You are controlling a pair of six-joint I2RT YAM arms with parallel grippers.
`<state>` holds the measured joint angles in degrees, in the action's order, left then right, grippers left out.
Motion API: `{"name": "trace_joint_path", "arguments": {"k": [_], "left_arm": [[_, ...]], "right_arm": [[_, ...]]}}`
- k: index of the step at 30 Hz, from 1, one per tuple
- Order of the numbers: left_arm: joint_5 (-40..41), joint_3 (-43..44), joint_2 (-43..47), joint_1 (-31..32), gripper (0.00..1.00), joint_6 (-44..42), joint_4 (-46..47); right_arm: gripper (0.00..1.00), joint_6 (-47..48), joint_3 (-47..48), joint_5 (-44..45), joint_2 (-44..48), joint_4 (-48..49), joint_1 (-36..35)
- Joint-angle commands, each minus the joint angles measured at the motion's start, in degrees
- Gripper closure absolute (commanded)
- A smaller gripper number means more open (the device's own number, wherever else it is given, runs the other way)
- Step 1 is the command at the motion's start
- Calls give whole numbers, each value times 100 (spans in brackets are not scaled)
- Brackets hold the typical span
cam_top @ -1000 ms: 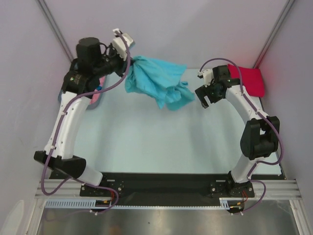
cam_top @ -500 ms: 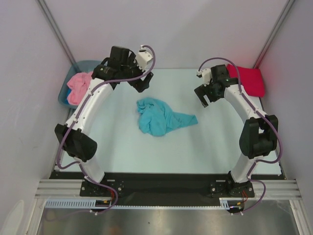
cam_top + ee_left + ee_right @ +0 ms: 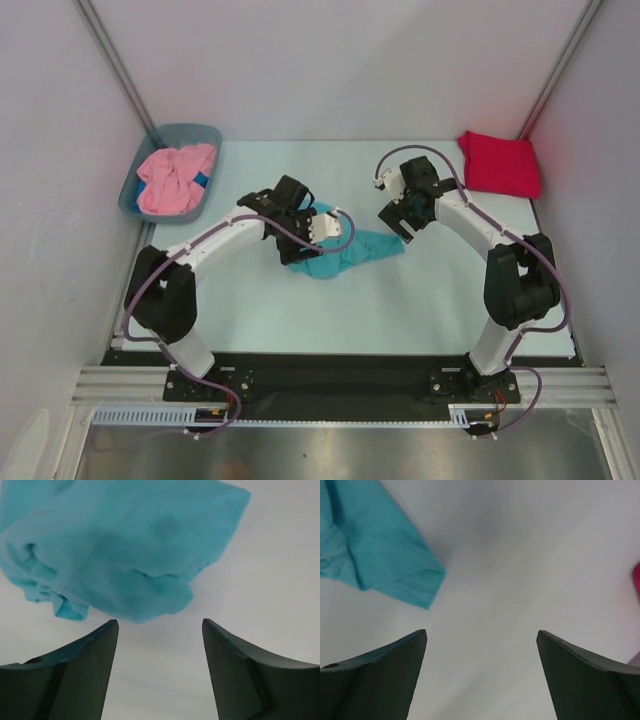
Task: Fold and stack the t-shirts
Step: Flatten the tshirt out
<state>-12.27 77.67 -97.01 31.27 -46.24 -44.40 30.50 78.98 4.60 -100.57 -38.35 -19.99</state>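
The turquoise t-shirt (image 3: 350,252) lies crumpled in the middle of the table. My left gripper (image 3: 308,238) hangs low over its left part, open. In the left wrist view the turquoise t-shirt (image 3: 125,545) bunches just beyond the left gripper (image 3: 160,625), and only bare table shows between the fingers. My right gripper (image 3: 396,222) is open just past the shirt's right end. Its wrist view shows a turquoise t-shirt sleeve (image 3: 375,555) ahead and left of the right gripper (image 3: 481,635). The crimson t-shirt (image 3: 500,163) lies folded at the back right. The pink t-shirt (image 3: 172,180) sits bundled in the tub.
A grey-blue plastic tub (image 3: 210,132) stands at the back left corner, by the left wall. Grey walls and slanted frame posts close in the table's back and sides. A sliver of the crimson t-shirt (image 3: 637,580) shows at the right wrist view's right edge.
My left gripper opened and let go of the turquoise t-shirt, which dropped onto the table's middle. The left arm swung from the back left down over it. The right gripper moved left towards it.
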Motion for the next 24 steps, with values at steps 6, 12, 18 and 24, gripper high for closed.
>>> {"name": "trace_joint_path", "arguments": {"k": [6, 12, 18, 24], "left_arm": [[-73, -638, 921, 248, 25, -1256, 836], [-188, -1139, 833, 625, 25, -1046, 1820], [-311, -1219, 561, 1126, 25, -545, 2102], [-249, -1350, 438, 1425, 24, -404, 2181]], "right_arm": [[0, 571, -137, 788, 495, 425, 319], [0, 588, -128, 858, 512, 433, 671], [0, 650, -199, 972, 609, 468, 786], [0, 615, -207, 973, 706, 521, 918]]}}
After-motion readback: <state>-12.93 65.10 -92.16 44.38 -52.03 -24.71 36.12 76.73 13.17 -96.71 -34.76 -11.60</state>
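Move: The teal t-shirt lies loosely bunched on the table, its middle about 8 cm ahead of the open left hand, 11 cm to its right and 10 cm below. From the right hand the shirt's middle is some 18 cm to the left and about level in reach; the sleeve end lies nearly under that hand. The red cloth is about 23 cm ahead and 30 cm right of the right hand. The bin stands roughly 30 cm ahead and 40 cm left of the left hand. The left hand draws back slightly, rises a couple of centimetres, then sweeps right and back along the near side of the teal t-shirt while sinking to about its starting height, some 8 cm right and 4 cm back in all, turning nearly 20 degrees clockwise and swinging its fingertips forward, its fingers staying part open. Meanwhile the right hand, wide open, moves off about 9 cm to the right, away from the sleeve end, rising a little and tilting its fingertips some 10 degrees outward to the right, easing off late in the move. ##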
